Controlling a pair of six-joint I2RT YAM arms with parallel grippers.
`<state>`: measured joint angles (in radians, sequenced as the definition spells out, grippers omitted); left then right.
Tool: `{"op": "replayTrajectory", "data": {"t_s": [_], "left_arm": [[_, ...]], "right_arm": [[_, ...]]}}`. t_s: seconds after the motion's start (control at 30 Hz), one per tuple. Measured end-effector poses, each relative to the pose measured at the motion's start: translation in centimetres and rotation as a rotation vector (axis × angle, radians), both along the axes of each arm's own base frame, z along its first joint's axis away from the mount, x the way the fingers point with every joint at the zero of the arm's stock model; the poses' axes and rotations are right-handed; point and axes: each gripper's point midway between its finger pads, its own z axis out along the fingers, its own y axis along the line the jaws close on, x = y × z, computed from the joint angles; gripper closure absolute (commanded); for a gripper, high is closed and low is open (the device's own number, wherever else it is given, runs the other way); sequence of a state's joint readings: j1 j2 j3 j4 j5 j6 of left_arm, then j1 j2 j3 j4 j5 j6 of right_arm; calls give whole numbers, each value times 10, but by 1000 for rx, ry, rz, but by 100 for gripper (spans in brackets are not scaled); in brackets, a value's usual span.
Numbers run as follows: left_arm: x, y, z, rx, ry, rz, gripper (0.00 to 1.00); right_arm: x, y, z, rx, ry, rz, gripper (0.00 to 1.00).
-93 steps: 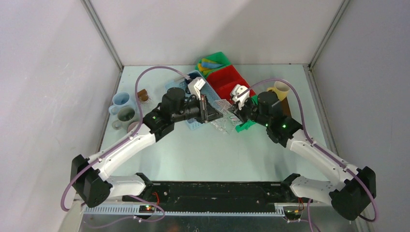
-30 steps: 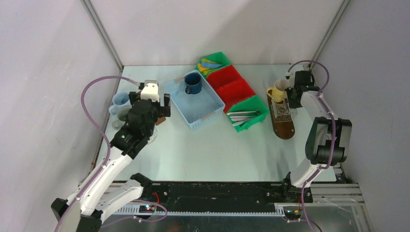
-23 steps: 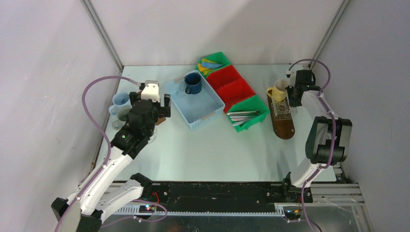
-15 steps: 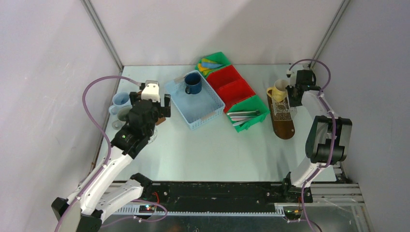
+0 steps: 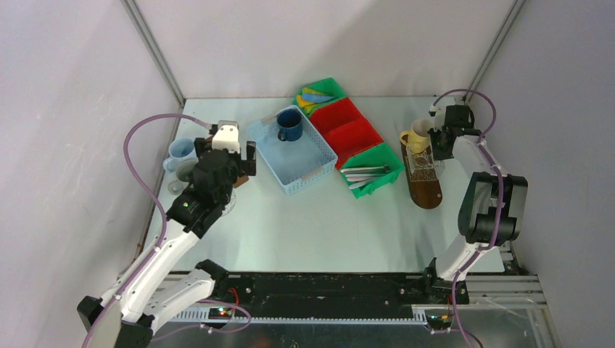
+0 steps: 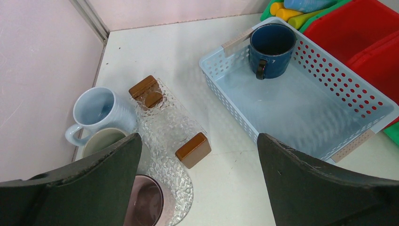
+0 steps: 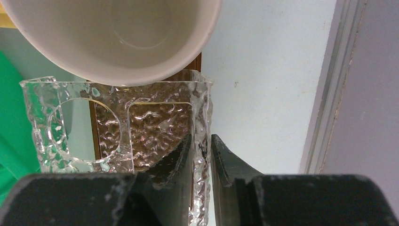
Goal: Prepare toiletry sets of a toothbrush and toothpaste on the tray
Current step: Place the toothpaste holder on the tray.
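Observation:
The dark brown tray [image 5: 426, 190] lies at the right. On it stand a cream mug [image 5: 419, 133] and a clear textured holder [image 5: 423, 163]. My right gripper [image 5: 438, 142] is at that holder. In the right wrist view its jaws [image 7: 201, 147] stand narrowly open astride the right wall of the holder [image 7: 113, 127], just below the cream mug [image 7: 117, 37]. My left gripper [image 6: 197, 181] hangs wide open and empty over the left side, above a pink mug [image 6: 143, 207], a grey mug [image 6: 101, 141] and a pale blue mug [image 6: 99, 110]. Pale toothbrushes [image 5: 368, 173] lie in a green bin.
A dark blue mug [image 6: 272, 47] stands in the light blue perforated basket [image 6: 329, 117]. A clear textured dish [image 6: 164, 127] with two brown blocks lies by the left mugs. Red bins [image 5: 348, 127] and a green bin with coloured tubes [image 5: 315, 94] sit at the back. The right wall is close to the tray.
Both arms earlier met at the table's middle; the clear holder now stands on the tray. In the last second the right jaws loosened slightly. The left arm has moved left from the middle.

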<state>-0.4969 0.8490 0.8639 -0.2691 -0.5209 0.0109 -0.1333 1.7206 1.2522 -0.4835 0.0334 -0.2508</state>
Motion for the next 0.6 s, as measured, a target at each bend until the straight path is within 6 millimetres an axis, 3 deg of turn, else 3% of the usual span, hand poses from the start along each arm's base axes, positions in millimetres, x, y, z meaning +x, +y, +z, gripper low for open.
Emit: {"op": "replayTrajectory", "data": {"t_s": [0.13, 0.27, 0.47, 0.6], "left_arm": [[0, 0, 0, 0, 0, 0, 0], [0, 0, 0, -1, -2, 0, 0], [0, -1, 1, -6, -4, -5, 0], [1, -5, 0, -19, 0, -23, 0]], "right_arm": [[0, 2, 0, 16, -3, 3, 77], [1, 2, 0, 23, -4, 0, 70], [1, 3, 3, 34, -12, -9, 46], [2, 4, 24, 40, -60, -23, 35]]}}
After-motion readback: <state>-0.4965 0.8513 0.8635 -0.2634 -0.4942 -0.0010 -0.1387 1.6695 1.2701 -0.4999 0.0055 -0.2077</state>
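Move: The clear toothpaste holder already stands across the tray, its middle about 5 cm to the left of the right hand, level fore and aft and some 3 cm below; the barely parted fingers straddle its right wall. The yellow mug is about 9 cm ahead and 5 cm left, the tray's middle about 5 cm left, 2 cm back and 8 cm below, and the green toothbrush box some 20 cm left and 3 cm back. From the left hand the holder lies roughly 55 cm right, 10 cm ahead and 20 cm below. The right hand first stays put at the holder's right wall, the one nearest the right edge of the table, while its slightly parted fingers spread to a bit over half open, one to each side of the clear wall. Then, still opening, it rises about 2.5 cm with hardly any tilt or sideways drift, drawing the fingertips up away from the holder and leaving it behind the hand on the tray. ##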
